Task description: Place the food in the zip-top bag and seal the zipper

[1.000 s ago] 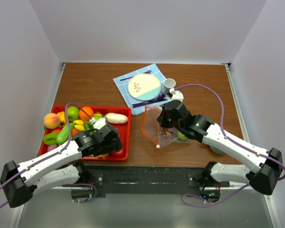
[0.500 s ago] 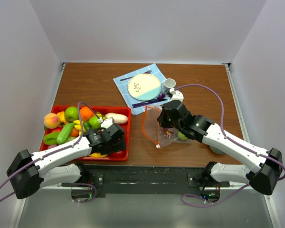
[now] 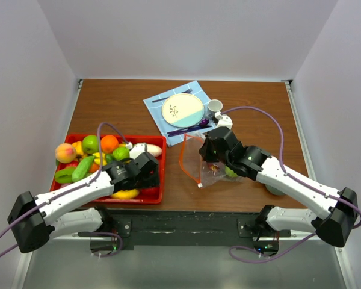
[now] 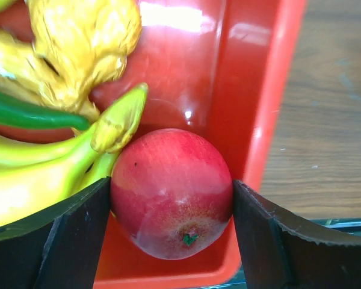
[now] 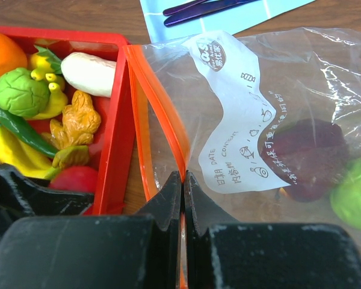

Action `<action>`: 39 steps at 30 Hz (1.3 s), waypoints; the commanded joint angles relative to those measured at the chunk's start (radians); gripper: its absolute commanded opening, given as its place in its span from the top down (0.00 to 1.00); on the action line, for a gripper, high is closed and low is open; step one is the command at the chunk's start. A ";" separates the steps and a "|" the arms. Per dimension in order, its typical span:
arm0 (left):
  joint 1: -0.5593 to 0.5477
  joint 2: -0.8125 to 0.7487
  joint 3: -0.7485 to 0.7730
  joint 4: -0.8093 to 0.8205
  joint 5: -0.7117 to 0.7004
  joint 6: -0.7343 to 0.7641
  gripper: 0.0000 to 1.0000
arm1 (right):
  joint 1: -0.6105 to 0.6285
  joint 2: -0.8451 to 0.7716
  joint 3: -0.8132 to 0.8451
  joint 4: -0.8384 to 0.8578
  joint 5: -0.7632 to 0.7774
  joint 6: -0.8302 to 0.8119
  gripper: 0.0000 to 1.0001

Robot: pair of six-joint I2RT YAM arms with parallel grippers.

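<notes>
A red apple (image 4: 171, 192) lies in the near right corner of the red tray (image 4: 271, 120). My left gripper (image 4: 172, 205) is closed around it, one finger touching each side. Beside the apple are yellow bananas (image 4: 42, 174) and more food: orange (image 3: 109, 142), green apple (image 3: 91, 144), peach (image 3: 65, 152), cucumber (image 3: 82, 169). The clear zip-top bag (image 5: 277, 90) stands right of the tray. My right gripper (image 5: 183, 177) is shut on its orange-red zipper (image 5: 162, 108), holding the mouth up. A dark red piece (image 5: 307, 156) and a green piece (image 5: 355, 198) lie inside the bag.
A blue napkin (image 3: 159, 102) at the back middle carries a plate (image 3: 183, 109) and purple cutlery (image 3: 188, 128), with a white cup (image 3: 214, 107) beside it. The tray's right wall (image 3: 163, 168) stands close to the bag's mouth. White walls enclose the table on three sides.
My left arm has moved a little over the tray's near right corner, and its jaws have narrowed onto the red apple. The right arm and the bag have not moved.
</notes>
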 commanded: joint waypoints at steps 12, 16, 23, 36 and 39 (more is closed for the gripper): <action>-0.005 -0.014 0.305 0.090 -0.054 0.179 0.67 | 0.007 0.005 0.020 0.049 -0.025 0.014 1.00; -0.005 0.018 0.338 0.243 0.006 0.186 0.67 | 0.006 0.000 0.033 0.049 -0.034 0.026 1.00; -0.005 0.105 0.286 0.544 0.119 0.144 0.68 | 0.006 -0.049 0.058 0.038 -0.038 0.050 1.00; -0.008 0.286 0.398 0.659 0.133 0.165 0.28 | 0.006 -0.112 0.067 0.015 -0.017 0.073 1.00; -0.008 0.297 0.448 0.615 0.138 0.185 0.16 | 0.007 -0.112 0.063 0.010 -0.014 0.069 1.00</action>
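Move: My left hand already has the red apple pinched over the tray. The mouth of the zip-top bag lies some 17 cm to its right, 9 cm ahead and 9 cm higher. The tray's right rim is about 5 cm to this hand's right, hardly ahead; the white radish is about 14 cm ahead, 1 cm left; the bananas sit level, about 9 cm left. From my right hand, shut on the bag's edge, the mouth is about 4 cm left, 1 cm back and 3 cm below. I lift the apple clear of the tray with my left hand, some 13 cm mostly up at first, then swing about 16 cm right and 10 cm forward over the rim to the bag's mouth, tipping the fingers up and rolling the hand's left side down, and sink slightly at the end. The grip stays on the apple. My right hand keeps the bag edge pinched and raises it about 4 cm late on. ##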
